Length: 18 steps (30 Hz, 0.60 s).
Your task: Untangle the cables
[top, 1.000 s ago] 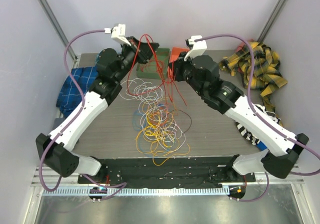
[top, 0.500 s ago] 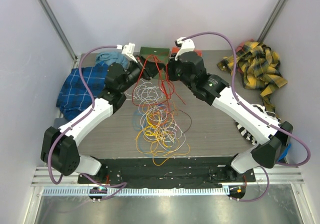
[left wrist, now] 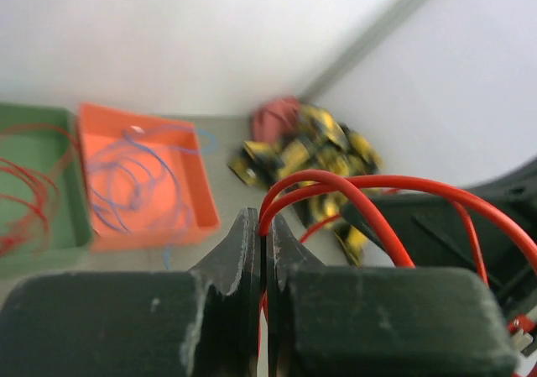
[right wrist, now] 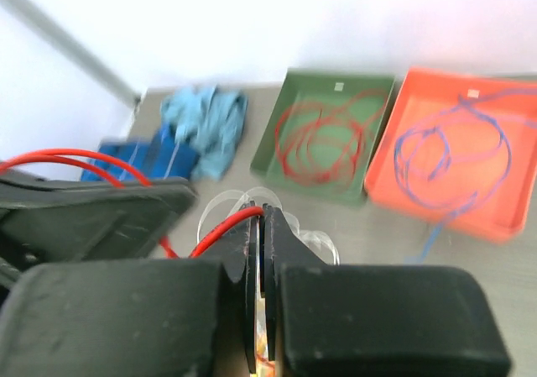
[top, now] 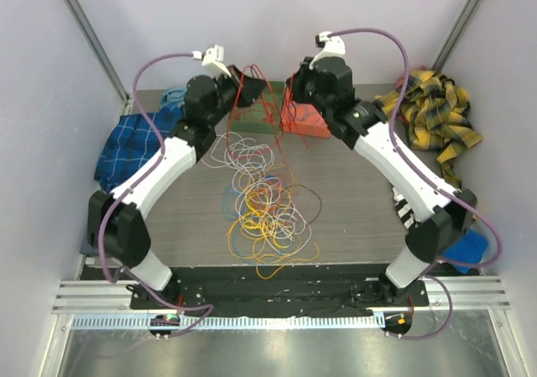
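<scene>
The cables lie in a loose tangle (top: 265, 205) of white, yellow, orange and blue loops in the middle of the table. One red cable (top: 267, 100) is lifted out of it at the far side. My left gripper (top: 251, 81) is shut on that red cable (left wrist: 352, 184), pinched at the fingertips (left wrist: 263, 226). My right gripper (top: 289, 91) is shut on the same red cable (right wrist: 220, 227), a short way to the right, with the jaws pressed together (right wrist: 262, 219). Both grippers hang above the trays, close to each other.
A green tray (right wrist: 289, 154) holds a coiled red cable and an orange tray (right wrist: 382, 171) beside it holds a blue one. Blue cloths (top: 126, 146) lie at the left edge, and a yellow plaid cloth (top: 432, 112) lies at the right.
Both arms have swung with the red cable, dipping toward the far edge and rising again. The grippers now sit closer together over the trays. The left jaws loosened briefly and shut again.
</scene>
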### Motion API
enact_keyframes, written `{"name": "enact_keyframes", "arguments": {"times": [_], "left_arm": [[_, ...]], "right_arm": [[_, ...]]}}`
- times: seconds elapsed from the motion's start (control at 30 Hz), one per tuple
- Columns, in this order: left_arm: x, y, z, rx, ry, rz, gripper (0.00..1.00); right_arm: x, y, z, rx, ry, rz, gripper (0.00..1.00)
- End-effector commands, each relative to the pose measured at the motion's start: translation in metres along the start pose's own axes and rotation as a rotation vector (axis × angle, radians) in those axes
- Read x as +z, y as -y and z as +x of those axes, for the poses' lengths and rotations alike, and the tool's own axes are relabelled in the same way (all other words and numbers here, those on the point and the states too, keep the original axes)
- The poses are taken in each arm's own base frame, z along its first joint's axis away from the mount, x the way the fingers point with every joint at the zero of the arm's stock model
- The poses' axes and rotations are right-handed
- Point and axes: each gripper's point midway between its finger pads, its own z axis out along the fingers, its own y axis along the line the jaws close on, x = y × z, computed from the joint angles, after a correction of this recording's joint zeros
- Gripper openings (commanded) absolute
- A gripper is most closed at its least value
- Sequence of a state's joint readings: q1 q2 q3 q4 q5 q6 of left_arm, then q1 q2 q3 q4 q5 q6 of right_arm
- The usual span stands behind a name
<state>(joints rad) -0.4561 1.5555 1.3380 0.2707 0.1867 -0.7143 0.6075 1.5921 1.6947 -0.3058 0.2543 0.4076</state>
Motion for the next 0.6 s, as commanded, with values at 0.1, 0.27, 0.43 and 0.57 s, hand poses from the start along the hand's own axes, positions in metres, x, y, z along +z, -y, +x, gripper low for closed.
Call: {"name": "enact_keyframes", "arguments": {"times": [0.1,0.27,0.43,0.57], "left_arm": [[0.06,-0.096,-0.032,0.003,0.077,-0.253,0.01],[0.1,-0.158,-0.019,-0.073,0.054,-0.282,0.02],[0.137,-0.199,-0.009,-0.071,0.072,-0.287,0.01],[0.163,-0.206,-0.02,-0.025,0.095,-0.27,0.0]], "right_arm": [[0.096,0.013,0.008,0.077,-0.008,0.004,0.01],[0.153,0.027,0.029,0.072,-0.03,0.009,0.01],[0.201,0.035,0.047,0.057,-0.019,-0.005,0.01],[0.228,0.037,0.055,0.07,-0.004,-0.034,0.01]]}}
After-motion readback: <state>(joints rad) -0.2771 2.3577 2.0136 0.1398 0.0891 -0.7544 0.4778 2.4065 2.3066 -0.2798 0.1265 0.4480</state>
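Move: Both hands hold the red cable high. The green box they take it to lies about 23 cm ahead of the left hand, 4 cm to its left and 34 below. From the right hand it is some 23 cm ahead, 9 left, 35 below. The orange box stands about 17 cm to the right of the green one. The white coils lie on the table, about 15 cm nearer than the green box and 4 cm farther left. Still pinching the red cable, both hands swing some 20 cm forward and sink 17 towards the green box. ##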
